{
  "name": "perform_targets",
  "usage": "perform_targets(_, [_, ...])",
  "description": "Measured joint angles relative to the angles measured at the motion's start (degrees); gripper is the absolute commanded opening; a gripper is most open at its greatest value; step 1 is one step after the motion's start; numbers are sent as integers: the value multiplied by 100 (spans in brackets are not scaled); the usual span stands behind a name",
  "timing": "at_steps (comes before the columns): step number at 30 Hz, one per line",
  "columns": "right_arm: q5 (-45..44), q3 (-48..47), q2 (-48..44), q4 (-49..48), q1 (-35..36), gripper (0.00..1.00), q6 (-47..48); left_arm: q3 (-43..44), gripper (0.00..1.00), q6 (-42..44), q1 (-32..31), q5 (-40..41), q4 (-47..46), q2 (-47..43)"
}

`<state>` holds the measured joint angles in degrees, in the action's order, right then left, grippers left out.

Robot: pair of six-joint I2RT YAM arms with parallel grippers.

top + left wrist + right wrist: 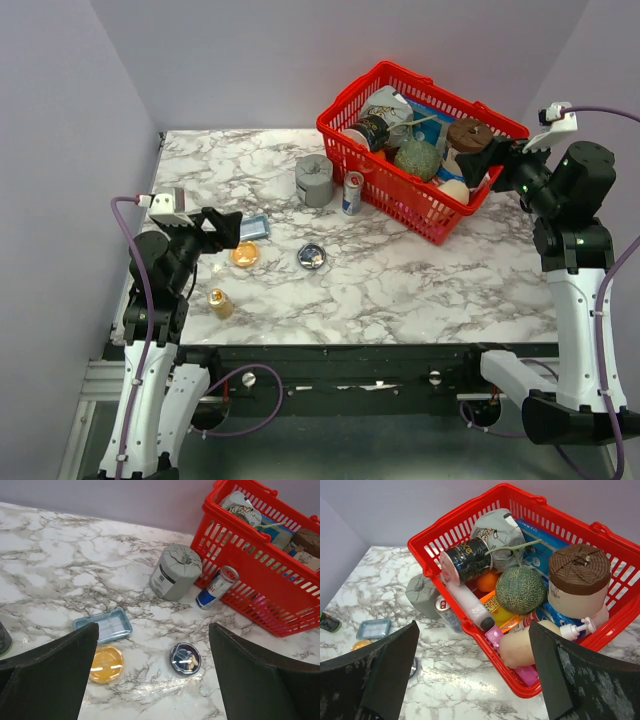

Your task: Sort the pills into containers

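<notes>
The translucent orange dish [245, 255] and the silvery dish with a dark bluish inside [311, 257] lie side by side on the marble table [400, 290], left of centre. In the left wrist view the orange dish [105, 663] looks bare, while the dark dish [183, 656] holds a few pale pills [192, 663]. My left gripper [222, 228] hovers open above and behind them [153, 630], holding nothing. My right gripper [480, 155] hangs open over the red basket's near rim [473, 627], also holding nothing.
A red plastic basket [420, 150] full of groceries stands at the back right. A grey squat cylinder [314, 180] and a drink can [352, 192] stand beside it. A pale blue tray [253, 227] lies behind the orange dish. A small amber bottle [220, 303] stands near the front left edge.
</notes>
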<state>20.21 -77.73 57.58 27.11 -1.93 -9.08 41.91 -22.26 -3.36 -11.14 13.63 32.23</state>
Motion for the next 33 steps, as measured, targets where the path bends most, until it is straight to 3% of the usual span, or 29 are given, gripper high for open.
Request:
perform_targets(5, [275, 2, 0, -2, 0, 100, 35, 74, 99, -144, 0, -52, 164, 136])
perform_targets(11, [1792, 227, 0, -94, 0, 100, 581, 76, 99, -332, 0, -146, 343, 426])
perform_targets(16, [3178, 507, 11, 61, 223, 100, 1539, 90, 99, -540, 0, -216, 575, 785])
perform_targets(23, [3858, 1075, 2, 444, 785, 100, 2815, 236, 99, -680, -22, -304, 1200, 1792])
perform_targets(33, [4371, 1961, 0, 413, 789, 100, 3388, 544, 99, -933, -1001, 1095, 1961, 3617])
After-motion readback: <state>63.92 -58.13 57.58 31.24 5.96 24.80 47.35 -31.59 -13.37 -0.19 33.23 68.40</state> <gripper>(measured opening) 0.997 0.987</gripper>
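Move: The orange round container sits about 6 cm ahead of the left hand, 1 cm to its right and 27 cm below; the blue tray is some 9 cm beyond it, the amber bottle 15 cm nearer and 5 cm farther left. The dark round container is about 39 cm to the right hand's left, 2 cm ahead and 38 cm down; the soda can lies 26 cm left of that hand, 17 cm ahead. Lower the open left gripper about 20 cm towards the orange round container, gathering speed and drifting a little right while its fingers tip down some 50 degrees. Meanwhile sweep the open right gripper left and back, away from the basket and towards the dark round container, swinging it counter-clockwise some 55 degrees, then sink about 13 cm overall. Touch nothing yet. ##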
